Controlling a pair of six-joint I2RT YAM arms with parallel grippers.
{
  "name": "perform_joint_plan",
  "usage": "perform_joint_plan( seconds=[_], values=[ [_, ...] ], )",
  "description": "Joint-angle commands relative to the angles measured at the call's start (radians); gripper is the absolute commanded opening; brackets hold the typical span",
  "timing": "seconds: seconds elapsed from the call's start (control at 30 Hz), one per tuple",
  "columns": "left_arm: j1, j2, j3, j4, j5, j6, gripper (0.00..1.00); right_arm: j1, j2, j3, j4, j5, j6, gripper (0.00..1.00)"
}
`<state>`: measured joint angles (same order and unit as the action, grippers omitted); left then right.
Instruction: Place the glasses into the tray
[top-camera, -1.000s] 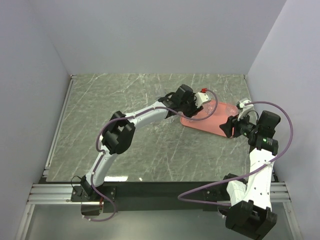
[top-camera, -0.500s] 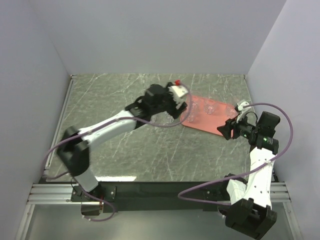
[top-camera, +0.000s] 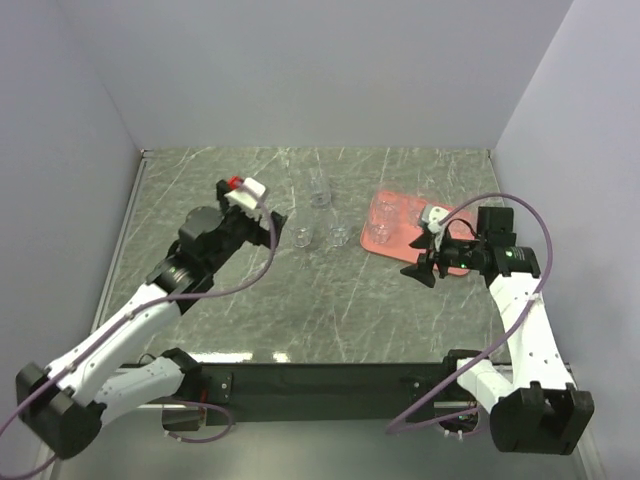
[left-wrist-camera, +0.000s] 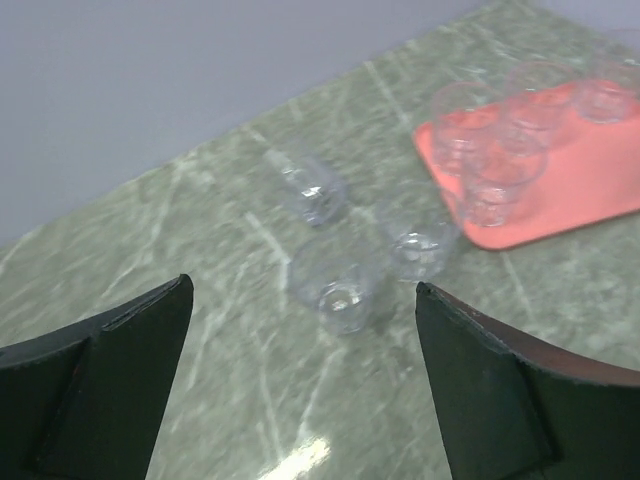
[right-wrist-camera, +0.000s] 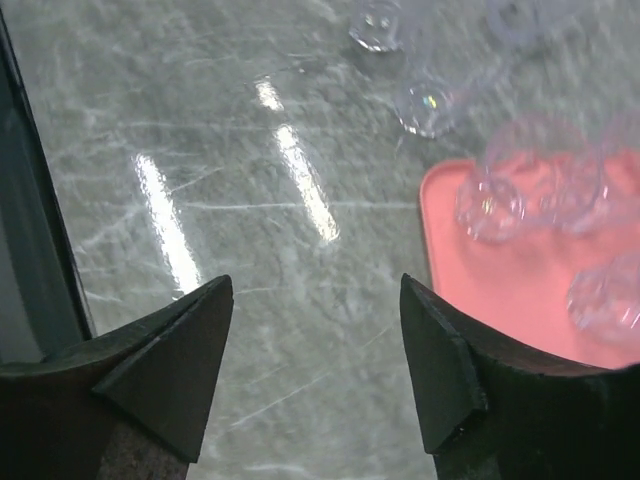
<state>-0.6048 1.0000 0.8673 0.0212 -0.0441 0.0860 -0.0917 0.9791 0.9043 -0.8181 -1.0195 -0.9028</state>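
The salmon-pink tray (top-camera: 398, 244) lies at the right of the table with several clear glasses in it, among them one (top-camera: 383, 212) at its left end. Three more glasses stand on the marble left of the tray: a far one (top-camera: 319, 190) and two nearer ones (top-camera: 303, 237) (top-camera: 339, 237). My left gripper (top-camera: 268, 228) is open and empty, just left of those. In the left wrist view the gripper (left-wrist-camera: 302, 285) faces the nearest glass (left-wrist-camera: 340, 290), with the tray (left-wrist-camera: 585, 175) beyond. My right gripper (top-camera: 420, 265) is open and empty over the tray's near left edge (right-wrist-camera: 505, 290).
Grey walls close the table in at the back and on both sides. A metal rail runs along the left edge (top-camera: 120, 240). A dark strip (right-wrist-camera: 25, 250) shows at the left of the right wrist view. Bare marble (top-camera: 330, 300) lies between the arms.
My left arm has swung from the tray back to the left, and its jaws have opened. My right gripper has moved left over the tray's near edge and opened wider.
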Motion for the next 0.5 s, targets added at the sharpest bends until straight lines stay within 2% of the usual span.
perform_joint_plan(
  seconds=[0.0,0.13,0.23,0.47],
  values=[
    [0.01,-0.128,-0.06,-0.018,-0.158,-0.026,0.99,0.076,0.026,0.057,-0.036,0.016,-0.207,0.76],
    [0.02,-0.234,-0.141,-0.067,-0.275,-0.04,0.99,0.205,0.096,0.093,-0.007,0.058,-0.338,0.79],
    [0.023,-0.302,-0.194,-0.052,-0.329,-0.054,0.99,0.254,0.183,0.188,-0.059,0.1,-0.39,0.79],
    [0.049,-0.317,-0.217,-0.036,-0.407,-0.046,0.99,0.395,0.398,0.326,0.017,0.283,-0.338,0.76]
  ],
)
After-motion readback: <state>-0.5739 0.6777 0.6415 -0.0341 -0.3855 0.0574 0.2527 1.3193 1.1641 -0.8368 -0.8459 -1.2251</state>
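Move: The clear glass standing just left of the tray is about 12 cm ahead of the right hand, 14 cm to its left and 11 cm below. Level with that glass, a second stands some 10 cm farther left and a tray glass 10 cm to the right; another is 10 cm beyond it and 5 cm to its left. From the left hand it lies roughly 7 cm ahead, 19 cm right, 18 cm below. Right hand swings left, then also forward, about 8 cm towards the glass; the open left retreats 10 cm left. ##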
